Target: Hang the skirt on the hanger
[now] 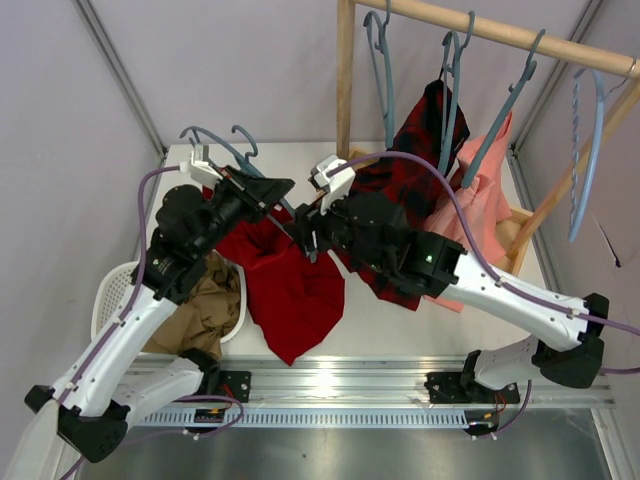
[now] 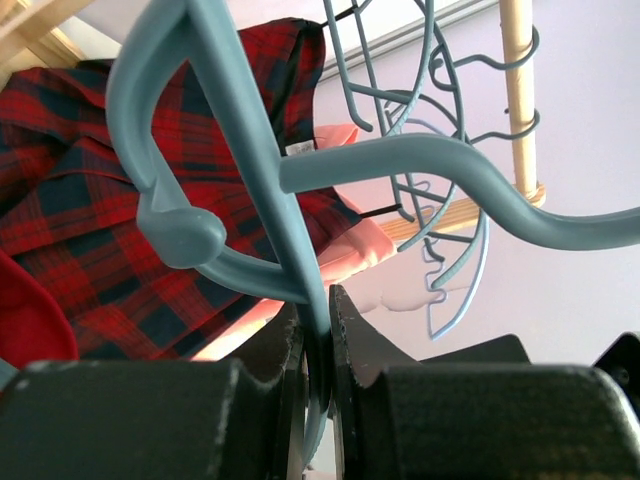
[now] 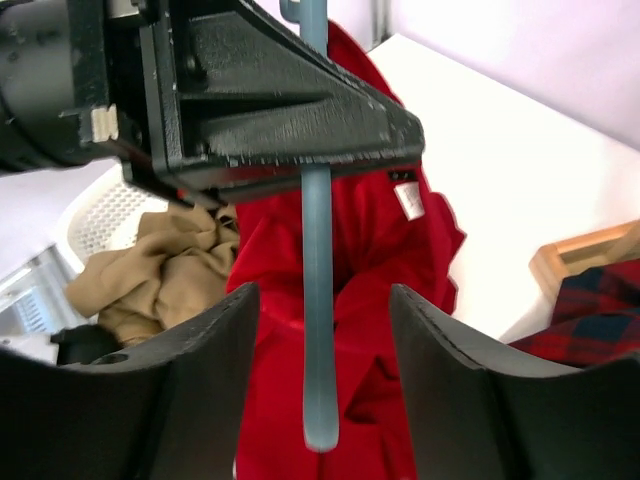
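Note:
The grey-blue hanger is pinched in my left gripper, which is shut on its thin stem with the hook curling just above the jaws. The bright-red skirt hangs and spreads on the table below both grippers; its top is hidden behind them. My right gripper faces the left one. In the right wrist view its jaws stand open on either side of the hanger's arm, not touching it, with the skirt behind.
A white basket at the left holds a tan-brown garment. The wooden rack at the back right carries several hangers, a red-and-black plaid garment, a pink garment and a paler blue hanger.

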Available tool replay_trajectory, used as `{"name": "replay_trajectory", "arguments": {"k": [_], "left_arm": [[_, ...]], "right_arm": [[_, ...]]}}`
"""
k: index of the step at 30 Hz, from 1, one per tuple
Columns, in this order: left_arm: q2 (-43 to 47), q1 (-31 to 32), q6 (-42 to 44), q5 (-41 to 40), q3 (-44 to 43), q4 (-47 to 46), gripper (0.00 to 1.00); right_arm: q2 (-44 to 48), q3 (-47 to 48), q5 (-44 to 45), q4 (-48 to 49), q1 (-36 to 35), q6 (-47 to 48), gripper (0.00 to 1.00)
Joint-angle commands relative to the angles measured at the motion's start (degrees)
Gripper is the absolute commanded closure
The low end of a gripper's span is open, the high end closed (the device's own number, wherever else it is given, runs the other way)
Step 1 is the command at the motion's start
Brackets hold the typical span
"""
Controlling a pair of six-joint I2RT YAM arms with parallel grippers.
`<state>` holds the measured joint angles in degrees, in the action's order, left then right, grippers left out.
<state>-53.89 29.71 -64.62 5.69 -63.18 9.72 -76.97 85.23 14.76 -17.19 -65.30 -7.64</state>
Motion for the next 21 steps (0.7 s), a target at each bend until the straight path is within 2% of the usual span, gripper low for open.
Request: {"name": "replay_trajectory", "arguments": {"k": [1, 5, 10, 13, 15, 19, 21], "left_arm": [[-0.60, 0.26, -3.13, 2.04, -3.88, -4.62, 0.98], [-0.17, 0.17, -7.35, 3.27, -1.69, -6.72, 0.98], [1.24, 0.17, -13.15, 0.64, 0.77, -6.73, 0.98], [1.86, 0.26, -13.95, -0.50, -0.27, -6.03, 0.99], [1.86, 0.17, -14.30, -1.03, -0.80, -4.98, 0.98], [0.89, 0.17, -15.19, -0.07, -0.63, -5.49, 0.98], [0.02, 0.17, -14.40, 0.46, -1.07, -4.97, 0.97]], "right_arm": [[-1.60, 3.36, 3.86, 4.53, -0.09, 4.56, 0.42], [-2.39, 3.27, 4.22, 6.82, 0.70, 5.44, 0.48], [-3.89, 3.36, 4.48, 7.79, 1.57, 5.53, 0.58], [-4.50, 3.45, 4.66, 7.96, 2.19, 5.44, 0.68], [-4.85, 3.63, 4.13, 8.22, 2.45, 5.35, 0.70], [-5.47, 4.85, 4.57, 8.49, 2.54, 5.62, 1.00], [-5.73, 6.51, 5.88, 7.44, 2.72, 5.09, 1.00]]}}
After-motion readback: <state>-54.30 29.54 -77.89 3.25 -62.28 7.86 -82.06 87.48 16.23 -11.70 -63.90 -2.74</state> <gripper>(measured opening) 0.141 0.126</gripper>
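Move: The hanger, still gripped by the left hand near its hook, has its near arm's end between the right hand's open fingers. The stretch of bar to be gripped is some 3 cm ahead and 2 cm left of the right hand, level with it, and about 6 cm back and 3 cm right of the left hand. From the right hand the red skirt lies about 20 cm below, 3 cm ahead and 6 cm left; the plaid cloth is roughly 20 cm right, 12 cm ahead and 8 cm lower. The hanger's near arm slips deeper between the right fingers as that hand eases forward about 3 cm and a little left at steady height, tipping slightly up, and closes from well open to a pinch on the bar beside the left gripper. The left hand keeps its hold almost in place, rolling some 15 degrees so its left side dips. ##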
